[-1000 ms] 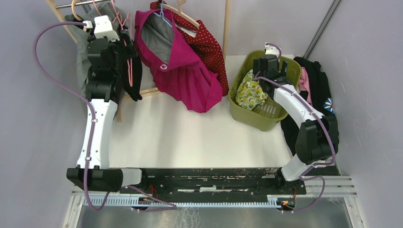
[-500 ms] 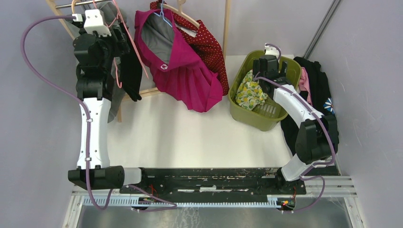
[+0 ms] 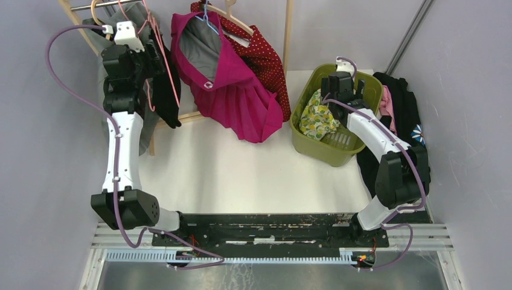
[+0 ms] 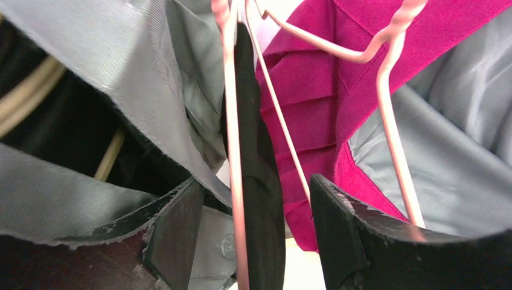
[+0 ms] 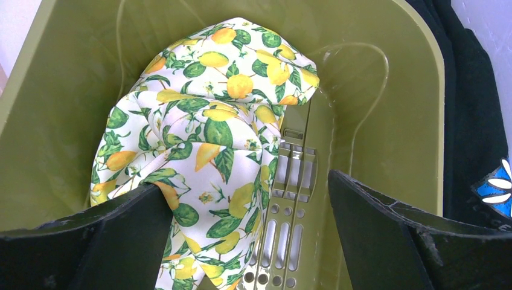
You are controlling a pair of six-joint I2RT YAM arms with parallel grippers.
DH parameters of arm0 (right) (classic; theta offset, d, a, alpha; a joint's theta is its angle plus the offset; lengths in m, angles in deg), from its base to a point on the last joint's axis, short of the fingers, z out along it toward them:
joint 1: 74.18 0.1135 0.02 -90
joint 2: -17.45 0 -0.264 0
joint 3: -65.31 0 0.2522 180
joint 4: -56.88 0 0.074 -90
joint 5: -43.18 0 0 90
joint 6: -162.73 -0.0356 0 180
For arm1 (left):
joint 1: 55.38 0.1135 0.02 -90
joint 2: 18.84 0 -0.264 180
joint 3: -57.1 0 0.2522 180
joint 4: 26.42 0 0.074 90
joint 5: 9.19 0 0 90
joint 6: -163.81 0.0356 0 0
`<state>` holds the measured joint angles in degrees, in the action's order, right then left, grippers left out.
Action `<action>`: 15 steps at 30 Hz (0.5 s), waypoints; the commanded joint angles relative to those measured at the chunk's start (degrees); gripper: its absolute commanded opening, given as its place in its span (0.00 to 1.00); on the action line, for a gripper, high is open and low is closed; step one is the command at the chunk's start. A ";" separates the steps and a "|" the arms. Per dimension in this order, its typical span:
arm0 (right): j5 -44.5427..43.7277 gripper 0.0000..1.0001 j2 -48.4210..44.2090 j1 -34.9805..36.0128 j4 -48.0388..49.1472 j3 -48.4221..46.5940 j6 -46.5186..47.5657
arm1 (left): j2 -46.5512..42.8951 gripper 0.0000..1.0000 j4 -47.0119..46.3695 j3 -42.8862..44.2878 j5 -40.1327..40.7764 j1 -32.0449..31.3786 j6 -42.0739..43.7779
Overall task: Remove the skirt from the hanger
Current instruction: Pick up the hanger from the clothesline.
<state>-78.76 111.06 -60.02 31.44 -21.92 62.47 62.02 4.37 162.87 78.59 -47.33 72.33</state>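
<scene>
A thin pink wire hanger [image 3: 162,54] hangs at the left end of the rack in front of a black garment [image 3: 166,99], next to a grey garment [image 3: 105,60]. My left gripper [image 3: 151,63] is up at this hanger. In the left wrist view the gripper [image 4: 253,235] is open, and the pink hanger wire [image 4: 232,151] and a strip of the black garment [image 4: 259,181] run between the jaws without being pinched. A magenta pleated skirt [image 3: 235,90] hangs beside them on a blue hanger [image 3: 206,18]. My right gripper [image 5: 250,235] is open over the green basket [image 5: 386,151].
A lemon-print cloth [image 3: 317,115] lies in the green basket [image 3: 329,158] at the right. A red dotted garment [image 3: 264,54] hangs behind the magenta skirt. Dark clothes [image 3: 401,103] are piled right of the basket. The wooden rack post [image 3: 287,33] stands at the back.
My left arm lifted and swung left, then came back right and closer to the rack; the pink hanger swung with it. The right arm has barely moved.
</scene>
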 commanded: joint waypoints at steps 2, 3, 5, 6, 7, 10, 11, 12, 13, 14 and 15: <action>-0.62 1.00 0.03 0.26 2.10 -0.39 -0.42 | 0.95 0.68 -2.87 0.46 -1.54 0.66 -3.36; -0.75 1.00 -0.04 0.26 2.25 -0.26 -0.31 | 1.20 0.64 -2.74 0.47 -1.42 0.77 -3.55; -0.98 1.00 -0.07 0.31 2.35 -0.14 0.00 | 1.63 0.52 -2.43 0.45 -1.09 0.93 -3.82; -1.09 1.00 -0.12 0.27 2.32 -0.10 0.12 | 1.93 0.41 -2.18 0.58 -0.92 1.00 -3.94; -1.21 1.00 -0.17 0.27 2.34 -0.09 0.29 | 2.26 0.30 -1.85 0.81 -0.79 1.30 -4.13; -1.32 1.00 -0.13 0.26 2.36 -0.05 0.42 | 3.16 0.03 -1.48 1.11 -1.44 1.95 -4.53; -1.35 1.00 -0.17 0.26 2.32 -0.11 0.42 | 3.37 0.03 -1.52 1.20 -2.86 2.13 -4.47; -1.34 1.00 -0.25 0.26 2.23 -0.08 0.42 | 3.64 0.03 -1.68 1.24 -4.25 2.28 -4.31; -1.36 1.00 -0.26 0.26 2.17 -0.05 0.35 | 3.95 0.03 -1.92 1.49 -5.75 2.40 -4.39; -1.30 1.00 -0.28 0.31 2.12 0.02 0.33 | 4.11 0.03 -2.10 1.95 -6.72 2.46 -4.52; -1.30 1.00 -0.31 0.27 2.06 0.04 0.25 | 4.14 0.03 -2.26 2.46 -6.96 2.44 -4.88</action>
<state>-78.96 111.08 -60.02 31.53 -21.92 62.60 65.25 3.30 162.74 75.62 -45.42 69.58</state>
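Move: Between the left hand's open fingers hangs the near pink hanger wire, about 2 cm ahead of the hand point, 1 cm to its left and 2 cm lower. Beyond it, some 5 cm ahead, 3 cm right and 10 cm down, is the black garment; the grey garment hangs roughly 9 cm left, 2 cm ahead and 10 cm lower, the magenta one 18 cm right, level and 15 cm lower. From the right hand that wire is about 58 cm left, level and 20 cm up. Sinking about 2 cm and easing some 1.5 cm forward, with a slight drift left, the left hand brings its open fingers onto the near pink hanger wire. They then close almost fully and pinch the wire between their tips, the wrist barely turning. ##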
